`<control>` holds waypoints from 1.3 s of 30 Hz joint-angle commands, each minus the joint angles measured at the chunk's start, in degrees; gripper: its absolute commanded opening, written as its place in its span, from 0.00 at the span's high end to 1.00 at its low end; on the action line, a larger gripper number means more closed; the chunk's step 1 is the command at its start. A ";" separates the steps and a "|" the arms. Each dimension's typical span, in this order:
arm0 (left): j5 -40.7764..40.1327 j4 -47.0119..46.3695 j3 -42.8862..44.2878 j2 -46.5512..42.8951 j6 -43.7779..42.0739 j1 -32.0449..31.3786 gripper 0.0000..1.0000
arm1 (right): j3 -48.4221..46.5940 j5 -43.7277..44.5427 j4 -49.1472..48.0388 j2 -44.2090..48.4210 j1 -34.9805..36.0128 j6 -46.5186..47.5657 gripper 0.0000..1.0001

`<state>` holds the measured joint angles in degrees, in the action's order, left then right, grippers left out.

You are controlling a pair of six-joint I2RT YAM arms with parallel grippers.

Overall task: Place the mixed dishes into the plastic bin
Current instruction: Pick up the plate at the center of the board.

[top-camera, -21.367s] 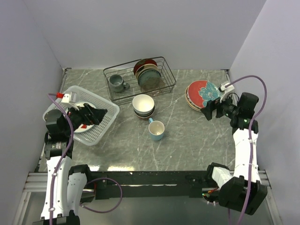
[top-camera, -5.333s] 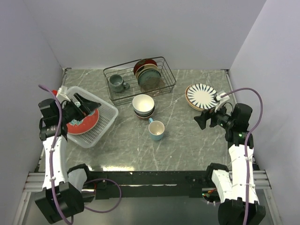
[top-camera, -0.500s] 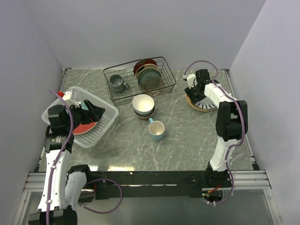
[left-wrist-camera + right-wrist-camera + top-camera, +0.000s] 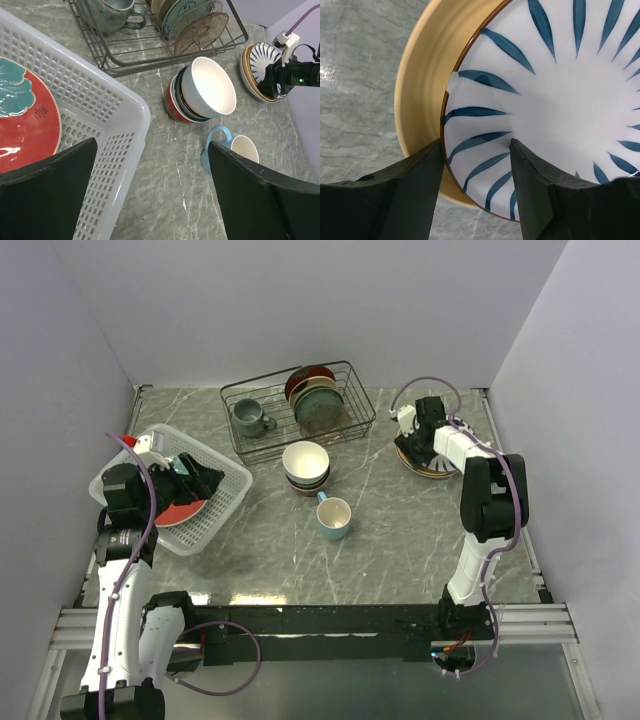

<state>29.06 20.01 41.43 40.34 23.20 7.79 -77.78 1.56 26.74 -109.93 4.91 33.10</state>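
The white plastic bin (image 4: 228,468) stands at the left and holds the teal-floral red-rimmed plate (image 4: 165,508), which also shows in the left wrist view (image 4: 20,125). My left gripper (image 4: 197,480) hovers open and empty over the bin's right rim (image 4: 135,107). The white striped plate (image 4: 570,100) lies on the tan plate (image 4: 422,75) at the back right. My right gripper (image 4: 476,150) is open and straddles the striped plate's left rim, one finger outside it and one over its face. A stack of bowls (image 4: 306,465) and the light blue mug (image 4: 334,517) stand mid-table.
A black wire rack (image 4: 300,410) at the back holds a grey mug (image 4: 248,418) and several upright plates (image 4: 315,395). Walls close in on the left, back and right. The right arm reaches over the plate stack from the near side.
My right gripper has edged slightly closer onto the striped plate's left rim. The left arm has not moved.
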 commanded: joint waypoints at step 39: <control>0.56 -1.29 -0.30 0.00 -0.79 -0.15 0.01 | 20.03 12.32 -19.80 21.68 6.08 18.83 1.00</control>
<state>29.06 20.01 41.43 40.62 23.20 7.77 -58.65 12.43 11.44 -93.78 10.26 48.49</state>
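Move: The right hand is at the near-left rim of the striped plate, half-open fingers straddling the edge; the plate's centre lies about 6 cm ahead and 4 cm to the right, roughly 1 cm below. The ochre plate under it is centred some 5 cm ahead, 2 cm right and 2 cm below. The bowl stack stands level with this hand, some 32 cm left. From the left hand the striped plate is roughly 24 cm ahead, 62 cm right and 20 cm lower. Almost in place at first, the right hand rolls its left side down and turns counter-clockwise while its fingers close from half open and pinch the striped plate's near-left rim. Then, keeping the pinch, it draws up about 4 cm and back nearly 3 cm, the fingertips swinging a little forward, some 20 degrees of turning in all. ##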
